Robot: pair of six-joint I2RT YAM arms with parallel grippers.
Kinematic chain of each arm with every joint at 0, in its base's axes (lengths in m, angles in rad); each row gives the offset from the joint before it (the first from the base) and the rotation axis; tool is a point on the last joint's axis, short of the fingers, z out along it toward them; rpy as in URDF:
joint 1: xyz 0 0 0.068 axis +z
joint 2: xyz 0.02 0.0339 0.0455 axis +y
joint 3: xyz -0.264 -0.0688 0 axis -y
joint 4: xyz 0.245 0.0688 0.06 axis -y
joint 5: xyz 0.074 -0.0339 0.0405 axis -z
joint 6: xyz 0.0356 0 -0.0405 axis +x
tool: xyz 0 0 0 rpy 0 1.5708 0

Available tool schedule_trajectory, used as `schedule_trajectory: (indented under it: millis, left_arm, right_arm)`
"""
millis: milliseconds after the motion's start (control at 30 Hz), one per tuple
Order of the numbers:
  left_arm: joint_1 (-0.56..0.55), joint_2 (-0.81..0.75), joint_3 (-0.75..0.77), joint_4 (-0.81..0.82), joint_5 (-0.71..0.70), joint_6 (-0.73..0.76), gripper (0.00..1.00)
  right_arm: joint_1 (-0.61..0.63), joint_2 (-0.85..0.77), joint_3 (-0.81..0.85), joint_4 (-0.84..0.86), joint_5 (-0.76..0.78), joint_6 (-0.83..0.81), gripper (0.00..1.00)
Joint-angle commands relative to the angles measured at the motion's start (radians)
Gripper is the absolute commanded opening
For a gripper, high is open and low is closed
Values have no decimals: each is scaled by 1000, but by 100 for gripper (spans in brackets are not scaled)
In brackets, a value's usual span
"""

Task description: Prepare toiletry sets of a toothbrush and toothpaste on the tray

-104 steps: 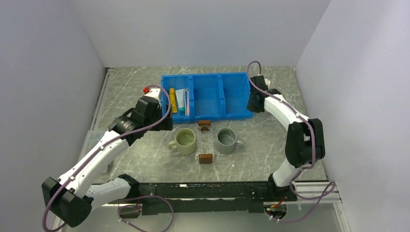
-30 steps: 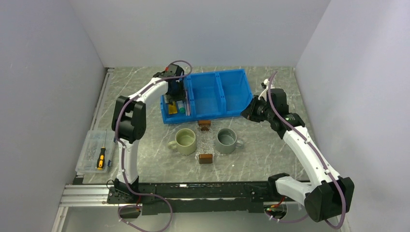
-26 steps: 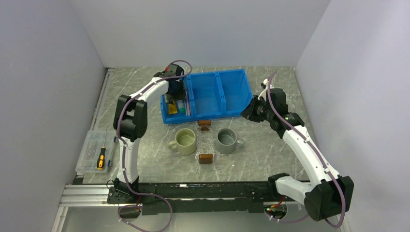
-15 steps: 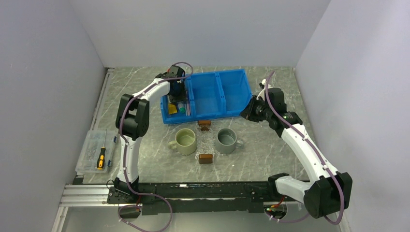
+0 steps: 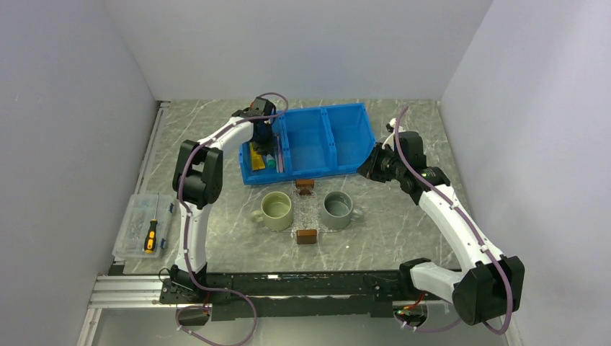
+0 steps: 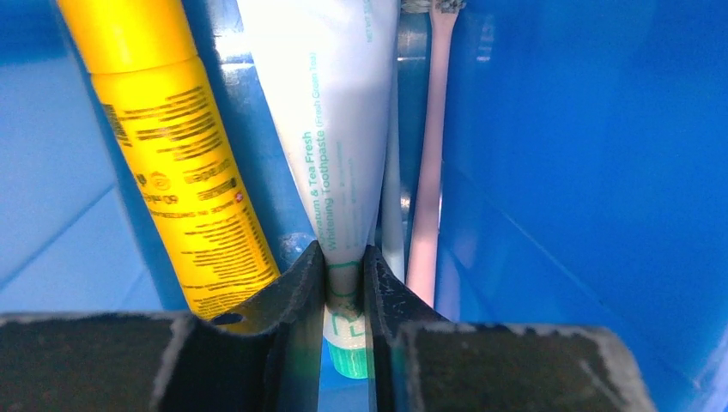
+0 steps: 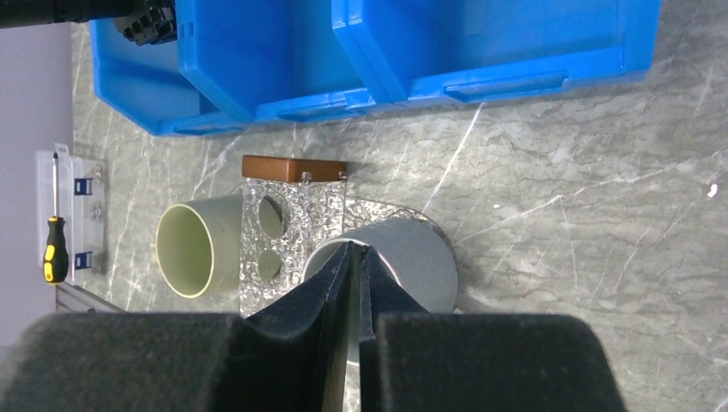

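Observation:
In the left wrist view my left gripper (image 6: 345,276) is shut on the white toothpaste (image 6: 330,129), pinching it just above its teal cap. A yellow toothpaste tube (image 6: 172,172) lies to its left and the pale pink toothbrush (image 6: 427,197) to its right. All three lie in the left compartment of the blue bin (image 5: 317,144), where my left gripper (image 5: 264,143) reaches in. The clear tray (image 5: 306,211) with brown block handles lies in front of the bin, between two mugs. My right gripper (image 7: 354,249) is shut on nothing and hovers by the bin's front right corner.
A pale green mug (image 5: 276,209) and a grey mug (image 5: 337,207) stand on either side of the tray. A clear box holding a screwdriver (image 5: 150,235) sits at the table's left edge. The bin's middle and right compartments show nothing inside.
My left jaws have closed onto the white tube inside the bin's left compartment. The left arm moved across and down, and the right arm moved across and up.

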Motion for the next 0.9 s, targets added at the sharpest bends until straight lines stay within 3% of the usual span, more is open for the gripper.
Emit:
schedule_trajectory:
  millis: [0,367,600,867]
  left_arm:
    - [-2,-64,8,11,-14,11,14]
    - [-1,-334,-45,-10,-71,83,15]
    - [-2,-552,-164,-15,104,109,12]
    - [-5,-811,-334,-11,368,130,14]
  right_arm:
    - [3,-4,-2,50,-19,3,10]
    - [4,-11,28,67,-31,12,11]
    - [37,-35,50,113,-92,28,11]
    - [261,-53,151,106,-14,-46,13]
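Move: My left hand already pinches the white toothpaste tube just above its green cap, down in the blue box's left compartment. From it the green mug stands about 20 cm back and 2 cm right, roughly level in height; the yellow tube lies 4 cm left and 2 cm ahead, the toothbrushes 3 cm right and 2 cm ahead. From my right hand, the green mug is some 21 cm left, 4 cm back and 13 cm down, the gray mug 5 cm left and 3 cm back, equally low. I keep my left fingers shut on the white tube and lift it out of the compartment, slowly at first, then fast, about 20 cm up; as it clears I also draw back some 10 cm towards the mugs' side, tilting my fingertips outward. Late on, my empty, nearly shut right hand swings left and rises, closing in on my left, turning counter-clockwise. ##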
